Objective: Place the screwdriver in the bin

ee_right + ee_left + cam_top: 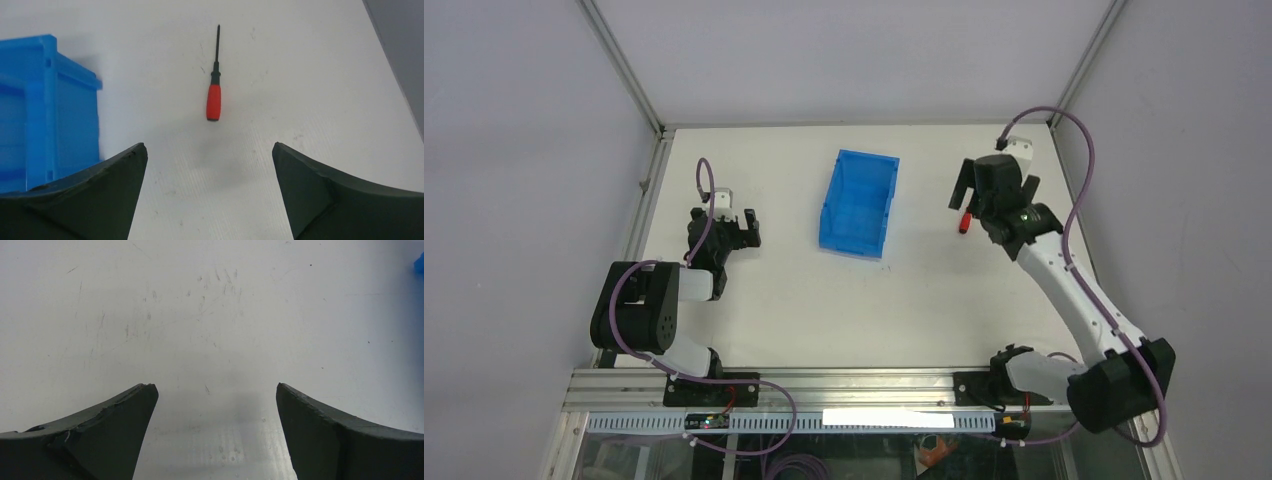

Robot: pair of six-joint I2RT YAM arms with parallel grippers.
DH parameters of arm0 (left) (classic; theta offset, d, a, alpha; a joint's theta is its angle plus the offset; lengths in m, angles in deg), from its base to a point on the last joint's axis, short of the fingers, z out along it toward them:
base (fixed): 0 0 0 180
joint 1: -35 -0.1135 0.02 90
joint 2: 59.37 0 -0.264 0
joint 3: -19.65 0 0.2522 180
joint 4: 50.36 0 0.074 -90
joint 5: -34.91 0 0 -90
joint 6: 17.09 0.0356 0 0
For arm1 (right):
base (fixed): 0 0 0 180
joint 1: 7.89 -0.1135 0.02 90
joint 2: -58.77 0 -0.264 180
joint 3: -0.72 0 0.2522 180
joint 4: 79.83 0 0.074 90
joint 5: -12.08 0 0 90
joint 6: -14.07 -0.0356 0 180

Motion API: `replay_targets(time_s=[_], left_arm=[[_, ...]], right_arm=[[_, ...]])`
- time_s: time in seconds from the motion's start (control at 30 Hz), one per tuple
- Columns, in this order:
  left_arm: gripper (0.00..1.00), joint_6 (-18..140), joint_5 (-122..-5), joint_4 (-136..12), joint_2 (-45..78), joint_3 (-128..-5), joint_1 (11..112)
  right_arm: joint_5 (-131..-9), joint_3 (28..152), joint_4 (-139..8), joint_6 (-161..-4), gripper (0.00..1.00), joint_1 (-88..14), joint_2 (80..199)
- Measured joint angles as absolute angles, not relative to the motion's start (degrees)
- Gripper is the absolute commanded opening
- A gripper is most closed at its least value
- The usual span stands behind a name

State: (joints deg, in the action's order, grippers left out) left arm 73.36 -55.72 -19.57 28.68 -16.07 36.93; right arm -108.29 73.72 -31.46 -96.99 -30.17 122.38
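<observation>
The screwdriver (214, 100) has a red handle and a thin black shaft. It lies flat on the white table, shaft pointing away from my right gripper (210, 147), which hangs above and short of the handle, open and empty. From above, only a bit of the red handle (964, 222) shows beside the right gripper (996, 190). The blue bin (859, 205) stands mid-table, left of the screwdriver, and its wall (55, 110) fills the left of the right wrist view. My left gripper (742, 232) sits left of the bin, open over bare table (217, 390).
Grey walls and metal frame posts (629, 75) close off the table's far and side edges. A grey side wall (400, 40) rises to the right of the screwdriver. A sliver of the blue bin (420, 262) shows at the top right of the left wrist view.
</observation>
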Motion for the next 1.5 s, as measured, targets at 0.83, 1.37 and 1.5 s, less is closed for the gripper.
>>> replay_targets(time_s=[0.83,1.37,1.5], left_arm=[[0.99,73.36,-55.72,-19.57,28.68,-16.07,36.93],[0.99,73.36,-55.72,-19.57,28.68,-16.07,36.93],[0.99,73.36,-55.72,-19.57,28.68,-16.07,36.93]], right_arm=[[-88.08,95.32,-28.55,-92.73,0.69,-14.81,171.19],[-86.72,93.11,-28.79,-93.23,0.00,-14.65,171.06],[-87.59,92.41,-27.07,-92.22,0.00,-14.63,168.89]])
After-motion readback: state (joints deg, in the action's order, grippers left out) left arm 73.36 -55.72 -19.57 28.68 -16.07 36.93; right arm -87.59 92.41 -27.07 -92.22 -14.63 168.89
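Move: From the wide-open right gripper, the screwdriver's middle lies about 13 cm ahead, 2 cm to the right and some 20 cm below; its red handle is the near end, with the shaft pointing forward. The blue bin's middle is roughly 12 cm ahead of the same gripper, 25 cm to its left and 17 cm lower. From the left gripper, the screwdriver is about 57 cm to the right, 4 cm ahead and slightly lower. Swing the right gripper forward about 10 cm, then plunge it some 19 cm to the screwdriver's red handle, tipping the fingers about 35 degrees further down. Draw back a couple of centimetres as it settles, shut the fingers from both sides onto the handle, near its butt end, and keep that pinch. ##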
